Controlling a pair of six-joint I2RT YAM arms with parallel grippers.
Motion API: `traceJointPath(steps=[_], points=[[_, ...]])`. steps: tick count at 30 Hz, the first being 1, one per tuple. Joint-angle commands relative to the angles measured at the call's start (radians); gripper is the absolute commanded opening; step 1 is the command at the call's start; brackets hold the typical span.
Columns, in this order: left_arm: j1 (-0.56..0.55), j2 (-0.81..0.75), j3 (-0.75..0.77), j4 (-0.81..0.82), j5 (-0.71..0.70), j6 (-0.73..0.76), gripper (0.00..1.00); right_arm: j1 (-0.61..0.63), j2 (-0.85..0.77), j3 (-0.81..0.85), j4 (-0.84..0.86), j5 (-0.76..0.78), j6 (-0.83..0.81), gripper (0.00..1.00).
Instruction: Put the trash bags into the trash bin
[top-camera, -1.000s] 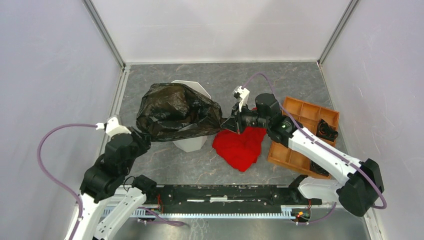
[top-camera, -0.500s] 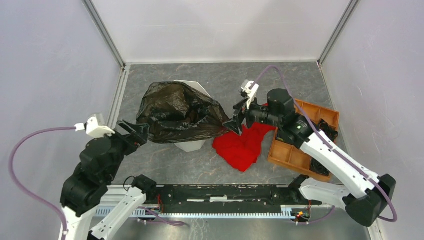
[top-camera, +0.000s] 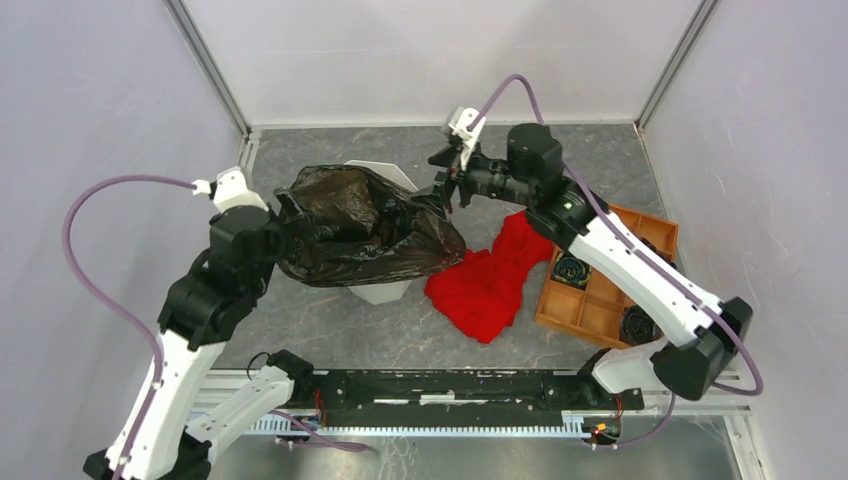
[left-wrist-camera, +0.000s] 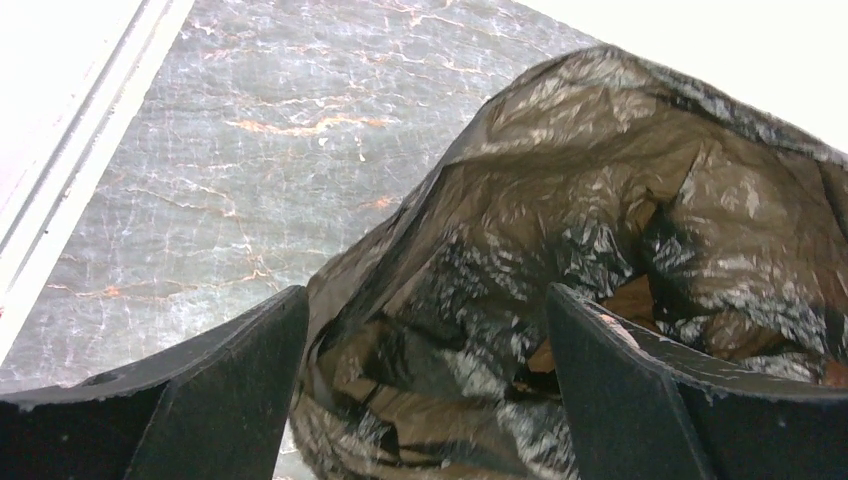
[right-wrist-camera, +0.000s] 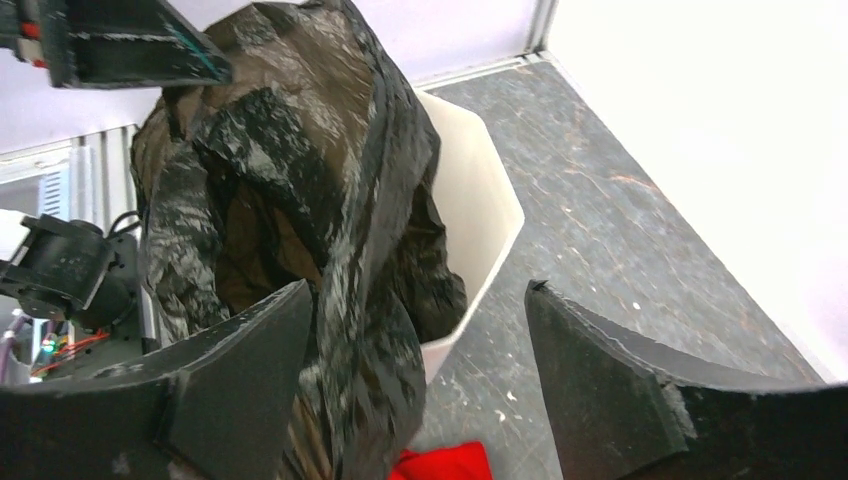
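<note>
The black trash bag lies crumpled over the top of the white trash bin, hiding most of its rim and hanging down its right side. My left gripper is open at the bag's left edge. In the left wrist view the left gripper has wrinkled bag between its spread fingers. My right gripper is open at the bag's far right corner. In the right wrist view the right gripper has a fold of bag against its left finger, and the bin's rim shows beyond.
A red cloth lies on the grey table right of the bin, also visible low as red cloth. An orange compartment tray with dark parts sits at the right, under the right arm. White walls enclose three sides.
Both grippers opened and let go of the bag. The left arm swung back in to the bag's left edge. The right arm moved farther back and left, to the bag's rear corner.
</note>
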Motion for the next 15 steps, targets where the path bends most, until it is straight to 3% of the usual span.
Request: traceJointPath(steps=[1, 10, 15], points=[[-0.003, 0.054, 0.074, 0.057, -0.043, 0.042, 0.93, 0.036, 0.081, 0.127, 0.073, -0.038, 0.046, 0.82], [0.001, 0.220, 0.247, -0.017, -0.080, 0.107, 0.89, 0.057, 0.185, 0.163, 0.143, -0.035, 0.155, 0.75], [0.009, 0.237, 0.250, -0.027, -0.085, 0.118, 0.91, 0.055, 0.217, 0.157, 0.193, 0.046, 0.237, 0.49]])
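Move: The black trash bag already hangs open over the trash bin. Its right-hand rim lies about 6 cm left of the right hand, 1 cm back and 2 cm lower; from that hand the bin's middle is some 9 cm left, 5 cm back and 18 cm down, the red cloth 12 cm right, 17 cm back on the table, 35 cm down. From the left hand, the bag's far rim is about 7 cm ahead, 7 cm right, 6 cm down. Leftward, about 6 cm and easing off, the right hand reaches in to the bag's right-hand rim, drifting slightly forward, and its fingers narrow from nearly wide open to about half, around the rim fold. The left hand, empty and still open, goes forward and up by some 4 cm each, over the bag's left part towards its far rim. ##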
